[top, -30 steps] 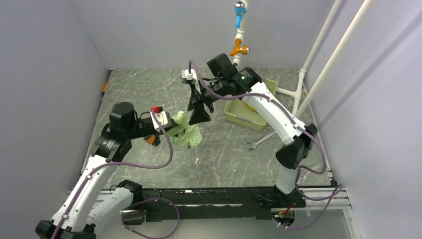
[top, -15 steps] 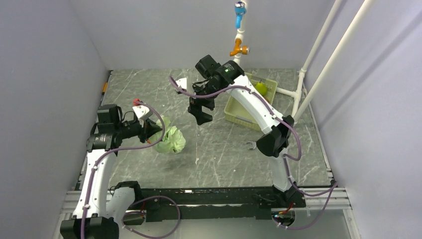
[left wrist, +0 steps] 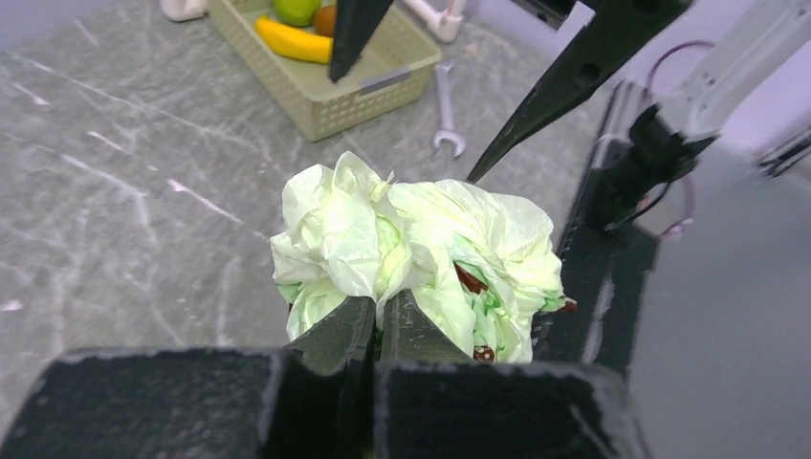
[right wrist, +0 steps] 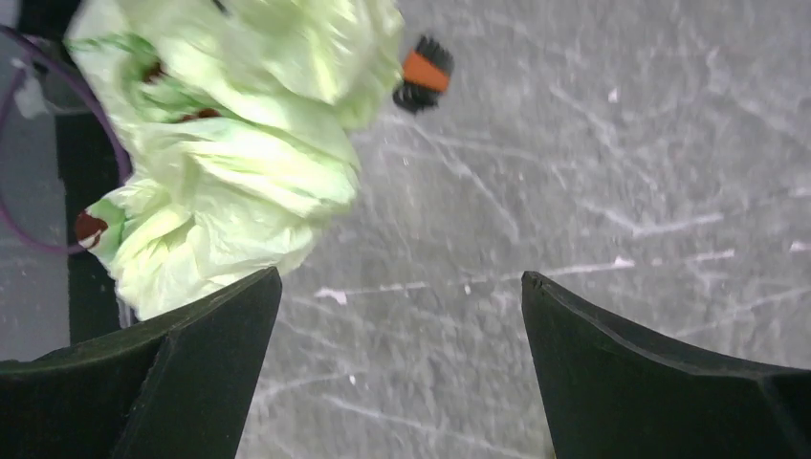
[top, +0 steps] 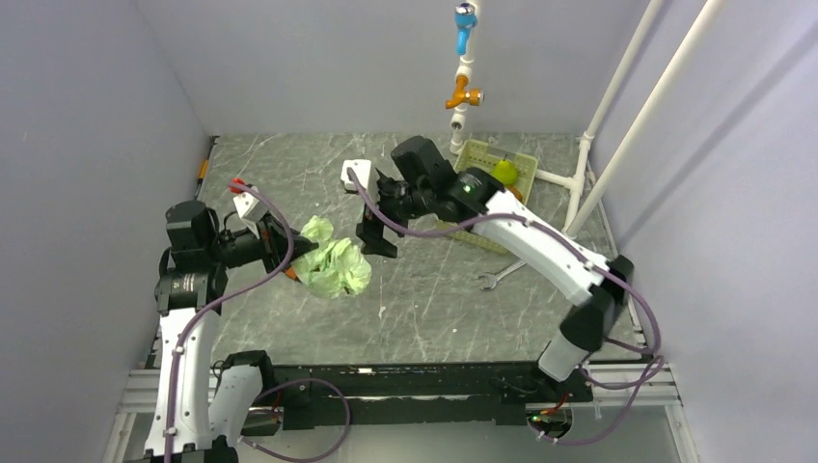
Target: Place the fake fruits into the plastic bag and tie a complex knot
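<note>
The plastic bag is a crumpled pale green bundle held above the table, with dark red bits showing through its film. My left gripper is shut on a fold of the bag at its near side. My right gripper stands wide open just right of the bag, nothing between its fingers. Fake fruits lie in the tray: a yellow banana, a lime-green one and an orange one.
The pale green tray stands at the back right by white pipes. A steel wrench lies in front of it. A small orange-and-black block sits on the table to the left of the bag.
My right gripper has opened wide, come off the bag's top and now hangs lower beside it. The left arm has pulled the bag to the left.
</note>
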Tool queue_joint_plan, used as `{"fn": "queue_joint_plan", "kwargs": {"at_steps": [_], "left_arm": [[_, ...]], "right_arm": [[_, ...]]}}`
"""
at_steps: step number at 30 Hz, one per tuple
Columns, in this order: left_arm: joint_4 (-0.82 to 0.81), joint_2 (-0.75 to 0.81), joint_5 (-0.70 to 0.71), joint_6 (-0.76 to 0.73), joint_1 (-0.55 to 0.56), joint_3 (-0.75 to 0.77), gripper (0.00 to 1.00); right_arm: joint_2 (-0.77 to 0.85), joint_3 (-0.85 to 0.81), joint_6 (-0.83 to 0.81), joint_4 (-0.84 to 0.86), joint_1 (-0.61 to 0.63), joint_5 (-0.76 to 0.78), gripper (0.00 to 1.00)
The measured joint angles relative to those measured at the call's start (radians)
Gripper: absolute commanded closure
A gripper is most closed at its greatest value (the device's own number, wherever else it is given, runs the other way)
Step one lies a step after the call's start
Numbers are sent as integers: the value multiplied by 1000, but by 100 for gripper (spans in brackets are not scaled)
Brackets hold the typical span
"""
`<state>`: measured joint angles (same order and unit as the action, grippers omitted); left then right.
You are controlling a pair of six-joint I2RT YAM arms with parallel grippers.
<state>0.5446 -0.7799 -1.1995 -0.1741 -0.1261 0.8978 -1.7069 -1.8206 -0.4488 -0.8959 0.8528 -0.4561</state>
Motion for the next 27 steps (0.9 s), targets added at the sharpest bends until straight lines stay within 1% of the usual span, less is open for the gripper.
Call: {"fn": "queue_joint_plan", "kwargs": {"at_steps": [1,3,4,6,11,13,14,15,16,17,18,19,21,23,24,27], "left_arm": [[-18,6,-7,28,-1,-6,100],[-126,40,-38,187,-2,-56,100],[-170,55,-48,255,-3,-81,100],[-245,79,-60,366,-3,-124,100],[-481,126,-61,632,-3,-226,100],[-576,130,-60,725,-3,-255,100],[-615,130,-60,768,-3,-263,100],[-647,129,-61,801,-3,-267,100],[-676,127,-62,830,-3,-269,100],[-703,122,-66,856,-3,-270,100],[-723,119,-72,878,-3,-269,100],[-737,113,-81,895,-4,-269,100],[-748,105,-95,911,-8,-261,100],[-741,89,-97,916,-28,-238,100],[-731,81,-92,899,-40,-227,100],[-630,24,-50,814,-104,-138,100]], "right_arm": [[41,55,29,99,11,-6,0],[137,193,76,264,30,-32,0],[184,263,102,332,40,-50,0],[236,338,155,420,55,-87,0],[219,404,287,609,123,-128,0],[210,445,336,665,153,-137,3],[203,460,354,678,167,-138,10],[194,467,365,684,181,-137,19],[187,468,371,687,191,-136,31],[182,468,372,688,196,-131,48],[181,468,374,688,199,-122,79],[181,468,378,686,197,-115,99],[183,469,360,685,180,-111,100],[196,487,361,684,132,-117,100],[207,499,359,678,102,-127,100],[264,539,341,630,3,-156,100]]}}
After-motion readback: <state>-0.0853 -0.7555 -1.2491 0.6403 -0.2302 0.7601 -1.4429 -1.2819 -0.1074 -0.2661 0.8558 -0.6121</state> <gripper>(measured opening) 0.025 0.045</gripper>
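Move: The crumpled plastic bag hangs from the left hand's shut fingers; its middle lies about 6 cm right of that hand, 4 back and 3 below. From the open right hand, the bag is roughly 9 cm left, 8 back and about 1 below. The black-and-orange brush on the table is some 22 cm left of the right hand, 6 back and 20 down; the green basket is about 28 cm right, 13 ahead and 20 down. Back and to its left, arching up a few centimetres and down again, the right hand sweeps about 12 cm to the bag, its fingers tilting up towards level. They close on the bag's loose part, then draw it forward and right some 8 cm. The left hand keeps its pinch, tips its fingers up about 20 degrees, eases back slightly, then rises and goes forward. ##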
